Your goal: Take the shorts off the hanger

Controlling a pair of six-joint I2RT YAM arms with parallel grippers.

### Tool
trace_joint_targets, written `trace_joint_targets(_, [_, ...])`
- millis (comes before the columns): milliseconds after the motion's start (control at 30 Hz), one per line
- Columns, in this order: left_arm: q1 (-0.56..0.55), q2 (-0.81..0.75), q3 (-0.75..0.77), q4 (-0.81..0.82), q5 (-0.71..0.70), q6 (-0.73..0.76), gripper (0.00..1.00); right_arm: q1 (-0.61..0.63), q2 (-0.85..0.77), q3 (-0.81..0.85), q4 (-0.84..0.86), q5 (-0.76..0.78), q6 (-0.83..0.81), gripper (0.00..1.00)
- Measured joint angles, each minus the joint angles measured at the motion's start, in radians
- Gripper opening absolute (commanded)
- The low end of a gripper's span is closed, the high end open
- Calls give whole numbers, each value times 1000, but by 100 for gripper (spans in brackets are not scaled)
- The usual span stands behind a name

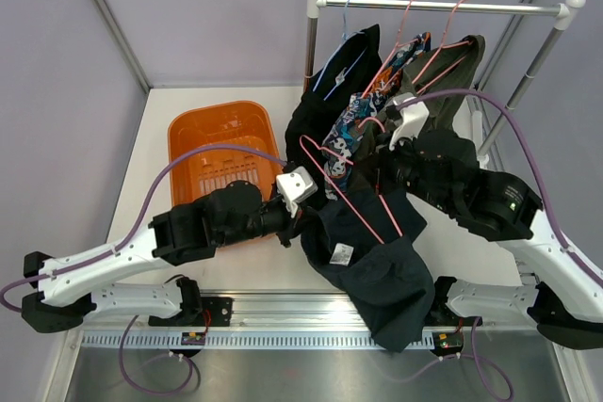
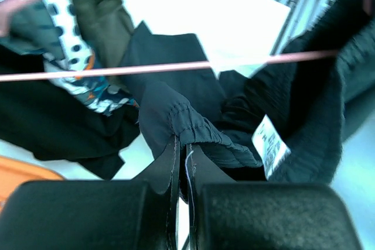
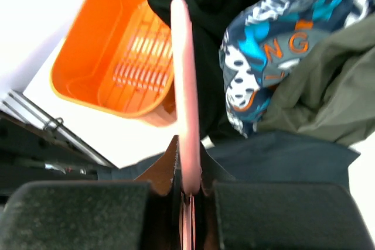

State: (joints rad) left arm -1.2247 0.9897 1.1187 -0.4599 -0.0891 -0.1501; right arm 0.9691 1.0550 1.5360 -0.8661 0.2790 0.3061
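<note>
The dark navy shorts [image 1: 377, 265] hang low over the table's front, partly still on a pink hanger [image 1: 350, 185]. My left gripper [image 1: 300, 218] is shut on their gathered waistband [image 2: 176, 115], with the pink hanger bar [image 2: 176, 69] just beyond and a white label [image 2: 270, 144] to the right. My right gripper [image 1: 384, 159] is shut on the pink hanger [image 3: 186, 86], the rod pinched between the jaws. The black shorts on a light-blue hanger [image 1: 344, 72], the patterned shorts [image 1: 363, 115] and the olive shorts [image 1: 464, 63] hang on the rack.
An orange basket [image 1: 224, 152] stands at the left of the table and shows in the right wrist view [image 3: 105, 57]. The metal clothes rack [image 1: 443, 7] stands at the back right. Purple cables loop over both arms.
</note>
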Motion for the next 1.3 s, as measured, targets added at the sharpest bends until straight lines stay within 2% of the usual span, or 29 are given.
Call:
trace_joint_targets(200, [-12,-22,31,6,24,47,0,0,-29,72,57,19,-45,0])
trace_joint_targets(433, [-12,-28,80,97,194,68,0,0,-92,100,232,43,-105,0])
trace_joint_targets(667, [-12,8,146,108,394,73,0,1,-76,-7,497,112,-191,0])
trace_joint_targets(767, [-13,22,190,94,410,75,0,1,-40,-25,568,150,-225,0])
trace_joint_targets(833, [-14,27,224,72,359,80,0,1,-8,-19,585,180,-245,0])
trace_joint_targets(900, [-16,42,285,29,249,93,0,1,10,-2,583,208,-261,0])
trace_joint_targets(1000, [-16,92,453,-41,66,135,0,2,11,35,580,257,-296,0])
trace_joint_targets(1100, [-16,155,690,-69,-111,214,0,2,-14,65,581,301,-318,0])
trace_joint_targets(1200, [-16,159,855,14,-235,336,0,2,-71,70,579,341,-333,0])
trace_joint_targets(1300, [-16,112,892,187,-313,475,0,2,-117,70,573,366,-335,0])
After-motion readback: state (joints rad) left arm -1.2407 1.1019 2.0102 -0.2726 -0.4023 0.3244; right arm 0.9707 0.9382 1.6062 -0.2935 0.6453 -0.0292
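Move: The left gripper already pinches the shorts' waistband. The middle of the pink hanger lies some 11 cm to its right, 4 cm ahead and slightly higher; the orange basket is about 20 cm ahead, 19 cm left and 25 cm below. The right gripper already holds the hanger near its neck, with the body of the shorts about 15 cm back, 2 cm right and 18 cm below it, and the patterned garment roughly 16 cm ahead, 1 cm left and 15 cm lower. Keep both grippers shut and pull shorts and hanger apart. Draw the left gripper back and up, then whip it steeply up and left, away from the hanger, about 38 cm up in all, fingers tipping upward. Lift the right gripper with the hanger some 18 cm, edging forward midway, then shift it right and slightly back, tipping its fingers up and turning clockwise. ##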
